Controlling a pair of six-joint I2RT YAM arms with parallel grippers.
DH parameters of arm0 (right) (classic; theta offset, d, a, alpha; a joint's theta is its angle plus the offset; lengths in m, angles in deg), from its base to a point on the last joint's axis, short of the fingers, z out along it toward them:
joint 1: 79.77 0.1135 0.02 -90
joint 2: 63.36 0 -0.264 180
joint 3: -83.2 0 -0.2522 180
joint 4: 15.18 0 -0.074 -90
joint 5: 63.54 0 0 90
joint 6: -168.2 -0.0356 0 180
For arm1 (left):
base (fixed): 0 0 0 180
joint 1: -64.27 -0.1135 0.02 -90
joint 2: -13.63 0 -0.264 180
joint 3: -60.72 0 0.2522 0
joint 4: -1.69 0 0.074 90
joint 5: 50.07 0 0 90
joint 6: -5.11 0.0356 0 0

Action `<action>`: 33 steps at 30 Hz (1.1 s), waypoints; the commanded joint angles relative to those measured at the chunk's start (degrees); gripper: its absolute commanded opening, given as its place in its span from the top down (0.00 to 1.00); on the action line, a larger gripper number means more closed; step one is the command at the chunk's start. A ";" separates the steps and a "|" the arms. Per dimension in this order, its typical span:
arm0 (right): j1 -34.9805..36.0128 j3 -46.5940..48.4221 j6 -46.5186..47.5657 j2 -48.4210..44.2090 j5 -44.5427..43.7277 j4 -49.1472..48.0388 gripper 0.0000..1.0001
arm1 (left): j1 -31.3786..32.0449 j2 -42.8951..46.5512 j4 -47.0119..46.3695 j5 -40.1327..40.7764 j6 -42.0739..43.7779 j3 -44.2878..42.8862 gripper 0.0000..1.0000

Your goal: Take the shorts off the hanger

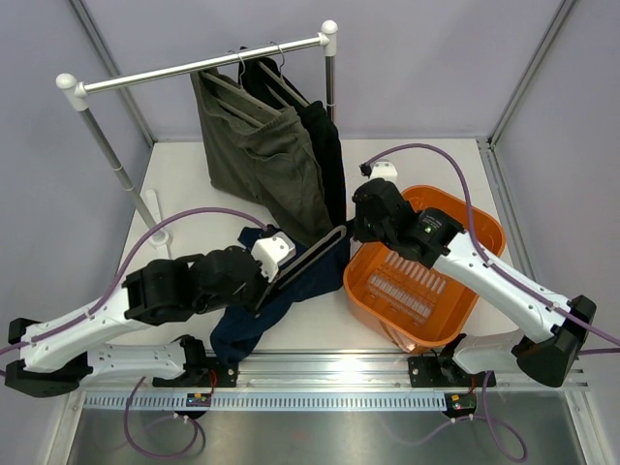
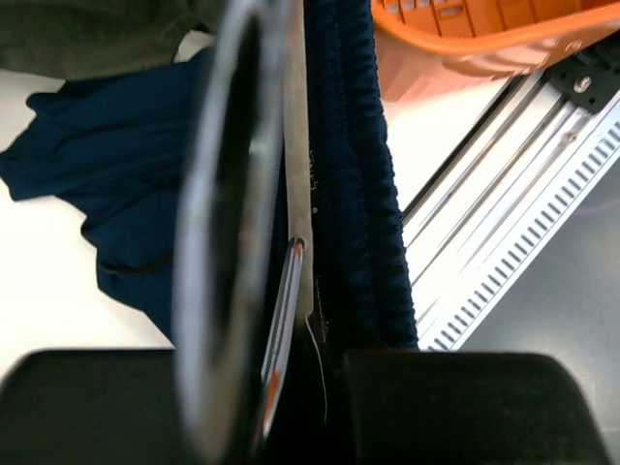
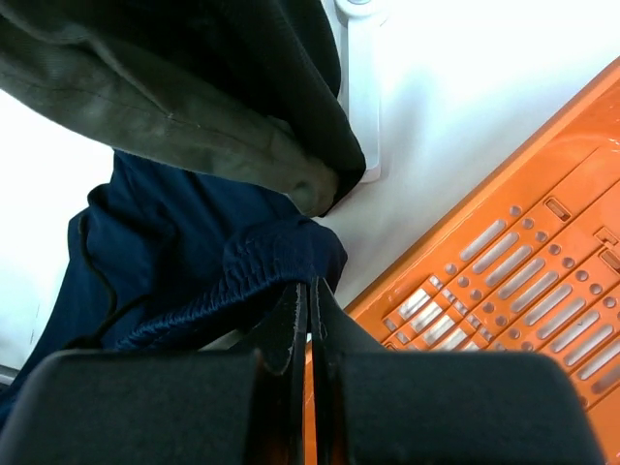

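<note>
The navy shorts (image 1: 247, 325) hang from a grey-beige hanger (image 1: 305, 262) held low over the table. My left gripper (image 1: 276, 266) is shut on that hanger, with the hanger's bar (image 2: 228, 194) and the navy waistband (image 2: 358, 174) running up between its fingers. My right gripper (image 1: 356, 230) sits at the hanger's far end. In the right wrist view its jaws (image 3: 310, 286) are shut, and the tips bite the edge of the navy waistband (image 3: 271, 257). Olive-grey shorts (image 1: 257, 160) and black shorts (image 1: 327, 155) hang on the rail.
A white-capped metal rail (image 1: 194, 66) spans the back on two posts, and one white foot (image 3: 363, 87) lies close to the hanging hems. An orange slotted basket (image 1: 484, 228) stands at the right, just beside my right gripper. The aluminium base rail (image 2: 542, 174) runs along the near edge.
</note>
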 commanded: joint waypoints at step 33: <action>50.37 6.80 5.47 14.55 -4.23 -13.93 1.00 | 1.42 6.61 -7.19 22.78 -1.53 -9.37 1.00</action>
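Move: The right fingers already pinch the navy shorts' waistband at the hanger's far tip; the shorts' middle lies about 12 cm back, 14 cm left and 12 cm below. The left gripper, holding the hanger, is some 11 cm back and 15 cm left of the right hand. The basket sits roughly 8 cm back, 20 cm right and 20 cm below that hand. From the left hand, the shorts' middle is level fore-and-aft and sideways, 12 cm below. Still pinching the waistband, the right hand drags it some 30 cm back-left as the left lifts the hanger. ##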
